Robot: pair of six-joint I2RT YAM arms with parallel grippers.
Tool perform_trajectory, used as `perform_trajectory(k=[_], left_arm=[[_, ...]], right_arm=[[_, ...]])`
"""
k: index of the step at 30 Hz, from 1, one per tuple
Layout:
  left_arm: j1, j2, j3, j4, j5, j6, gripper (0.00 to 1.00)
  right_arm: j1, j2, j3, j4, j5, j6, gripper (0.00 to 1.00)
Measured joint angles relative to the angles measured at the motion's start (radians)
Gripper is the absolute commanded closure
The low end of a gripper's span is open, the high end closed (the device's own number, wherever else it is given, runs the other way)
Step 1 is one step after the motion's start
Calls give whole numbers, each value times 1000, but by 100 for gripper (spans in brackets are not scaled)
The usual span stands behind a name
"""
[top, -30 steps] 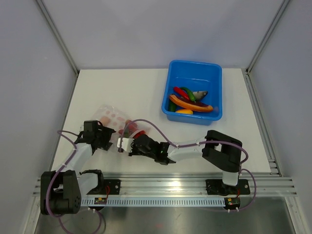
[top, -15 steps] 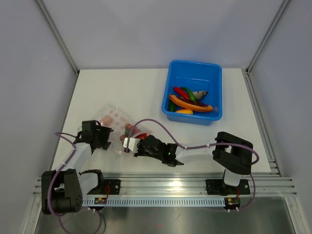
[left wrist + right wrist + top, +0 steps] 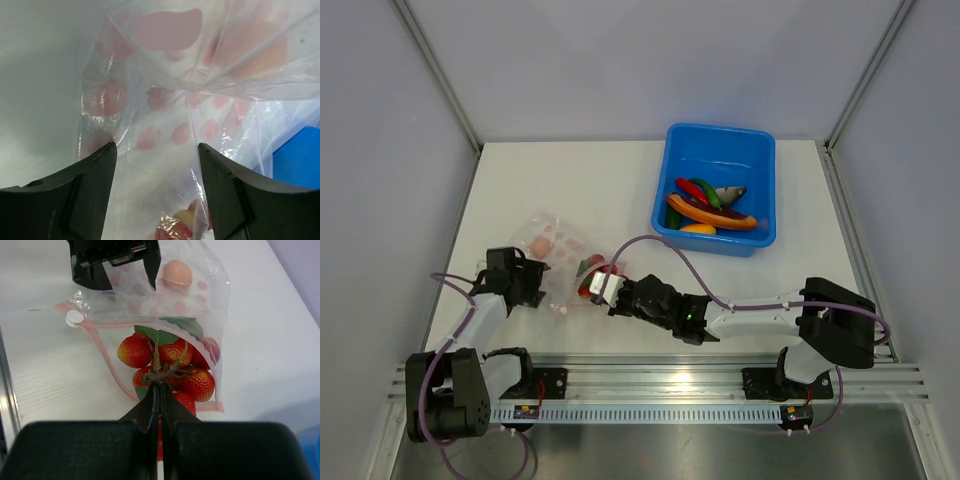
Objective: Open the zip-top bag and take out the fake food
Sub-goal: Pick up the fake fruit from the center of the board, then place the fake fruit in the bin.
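Note:
The zip-top bag (image 3: 555, 245) lies open on the white table, clear with pink spots and a pink zipper strip (image 3: 107, 369). Half out of the bag's mouth lies a red berry bunch (image 3: 200, 383) with green leaves; my right gripper (image 3: 161, 382) is shut on its brown stem. A pale egg (image 3: 177, 274) sits deeper inside the bag. My left gripper (image 3: 157, 146) stands open over the bag's far end, with crinkly plastic between its fingers (image 3: 90, 190). From above, the left gripper (image 3: 535, 280) is left of the bag and the right gripper (image 3: 593, 286) at its near right corner.
A blue tub (image 3: 720, 150) stands at the back right and holds a grey fish (image 3: 730, 193), a green cucumber (image 3: 706, 190), a red pepper (image 3: 686, 187) and orange pieces (image 3: 712, 217). The right arm's cable (image 3: 660, 255) loops above the table. Grey walls close in the sides.
The right gripper, still shut on the bunch's stem, has moved right and slightly away from the near edge, and its arm has stretched out to the right. The bag shifted slightly. The left gripper barely moved.

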Motion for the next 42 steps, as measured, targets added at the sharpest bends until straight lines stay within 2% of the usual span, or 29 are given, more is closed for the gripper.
perform_trajectory(k=[7, 23, 33, 42], left_arm=[[1, -15, 0, -13, -14, -3, 32], [2, -37, 0, -29, -39, -3, 33], [2, -87, 0, -61, -75, -2, 34], [2, -176, 0, -80, -97, -2, 34]], right_arm=[[-14, -105, -6, -18, 39, 48, 100], [-201, -398, -11, -102, 41, 246, 100], [-323, -405, 34, -196, 101, 335, 100], [-486, -365, 171, -259, 143, 404, 100]])
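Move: Some 28 cm ahead of the right hand and 22 cm to its right stands the blue box, its middle about 9 cm lower. The strawberry bunch, still gripped by its stems, hangs roughly 5 cm below that hand, 2 cm farther out and 4 cm to its left; the bag's middle is about 12 cm ahead, 16 cm left and 14 cm below. From the left hand, the box is about 21 cm ahead, 43 cm right and 2 cm higher. Lifting the strawberries out of the bag's mouth by their stems, the shut right fingers climb while moving right and forward towards the blue box, run nearly level briefly, then rise again: about 17 cm up, 17 cm right and 15 cm forward. The wrist swings some 40 degrees clockwise with its left side rising. Late on, the open left hand rises about 2.5 cm and edges left. ##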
